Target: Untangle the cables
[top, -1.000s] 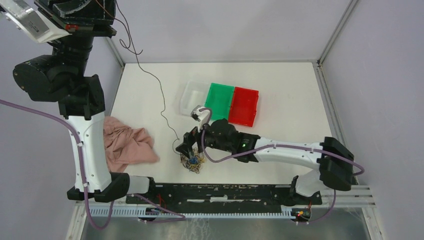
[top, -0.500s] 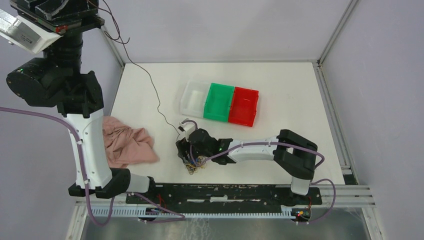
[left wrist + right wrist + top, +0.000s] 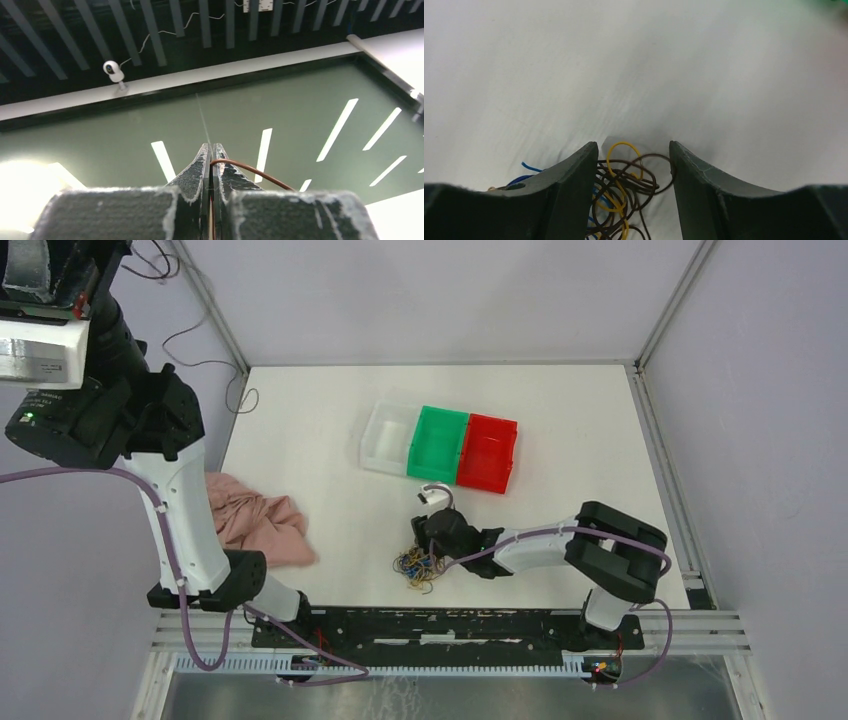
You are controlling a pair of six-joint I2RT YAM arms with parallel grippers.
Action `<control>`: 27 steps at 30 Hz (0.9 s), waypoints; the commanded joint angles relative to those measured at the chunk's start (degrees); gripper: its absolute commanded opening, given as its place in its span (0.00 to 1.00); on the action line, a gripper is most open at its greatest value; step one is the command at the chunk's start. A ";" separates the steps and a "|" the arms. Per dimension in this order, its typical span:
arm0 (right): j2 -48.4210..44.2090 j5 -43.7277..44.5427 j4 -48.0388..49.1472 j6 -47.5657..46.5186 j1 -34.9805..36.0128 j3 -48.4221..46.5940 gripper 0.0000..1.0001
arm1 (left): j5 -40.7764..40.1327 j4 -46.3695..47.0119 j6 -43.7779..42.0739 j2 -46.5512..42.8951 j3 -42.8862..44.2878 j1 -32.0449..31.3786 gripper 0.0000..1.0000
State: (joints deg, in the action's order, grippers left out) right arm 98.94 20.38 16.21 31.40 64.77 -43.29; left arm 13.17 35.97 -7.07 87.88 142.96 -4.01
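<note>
The cables (image 3: 418,565) lie as a small tangle of brown, yellow and blue strands near the table's front edge. My right gripper (image 3: 423,550) is down over them. In the right wrist view its jaws stand apart with the cables (image 3: 624,185) between them, and both inner faces touch strands; the right gripper (image 3: 634,147) is open. My left arm is raised high at the far left. The left gripper (image 3: 210,146) is shut on one brown cable (image 3: 250,172), which arcs out to the right. That thin strand (image 3: 200,335) hangs down toward the table's back left corner, apart from the tangle.
A clear tray (image 3: 385,435), a green tray (image 3: 438,443) and a red tray (image 3: 487,452) stand side by side at mid-table. A crumpled pink cloth (image 3: 255,525) lies at the left beside the left arm. Metal frame posts border the table.
The left arm has risen and swung left, and the brown strand it holds has left the tangle. The right arm has folded back to the right, the tangle has shifted right, and its jaws have narrowed.
</note>
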 commanded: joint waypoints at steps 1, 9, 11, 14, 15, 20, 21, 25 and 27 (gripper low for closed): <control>-4.93 3.74 1.70 2.90 -2.24 6.30 0.66 | -1.35 -1.01 -5.60 -0.48 0.32 -0.19 0.04; -20.92 -2.58 -8.01 -4.71 -2.71 -2.47 0.94 | 16.85 -10.03 5.81 -12.10 -23.41 -0.20 0.07; -22.79 -5.00 -11.55 -7.24 -2.69 -6.95 0.96 | 19.44 -12.81 7.92 -13.84 -27.11 -0.26 0.07; -23.69 -4.39 -16.27 -8.98 -3.57 -12.51 0.99 | 21.27 -15.65 10.56 -16.51 -33.22 -0.22 0.07; -23.81 -5.22 -16.81 -8.64 -4.52 -13.48 0.99 | 21.39 -15.98 11.36 -17.30 -35.39 -0.29 0.07; -22.07 -12.98 -15.14 -8.85 -7.69 -18.31 0.99 | 21.56 -17.87 16.03 -19.88 -43.42 -0.32 0.06; -21.00 -14.44 -15.35 -9.14 -8.18 -19.71 0.99 | 21.63 -17.98 16.57 -20.26 -45.08 -0.56 0.06; -16.29 -16.50 -17.29 -7.44 -11.47 -25.23 0.98 | 20.13 -19.32 17.43 -20.64 -48.87 -2.58 0.06; -14.84 -18.07 -17.08 -6.30 -13.25 -26.09 0.97 | 19.31 -19.61 17.01 -20.64 -50.75 -3.94 0.06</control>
State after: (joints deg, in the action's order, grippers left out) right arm 81.73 6.48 -0.14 23.97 54.50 -65.19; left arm 33.32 17.19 6.85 68.60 94.39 -6.00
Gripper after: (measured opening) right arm 0.981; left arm 0.062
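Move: The brown cable, already pulled free, is pinched in the left fingertips high overhead; its loose end hangs at a height that can't be judged. The clear bin lies some 30 cm ahead of that hand, 16 cm to its right and 85 cm below. The tangle sits at the right fingers, roughly 3 cm back and 1 cm left; from this hand the clear bin is about 23 cm ahead and 7 cm left, the green bin 22 cm ahead and 3 cm right. The freed brown cable, kept pinched, comes down about 22 cm as the left hand swings forward and somewhat right towards the bins, its fingers tipping over from straight up. Meanwhile the right hand opens wide, slides some 4 cm right low at the tangle, then rises off it by about 23 cm and eases forward with its fingers tilting up, towards the hanging cable. ##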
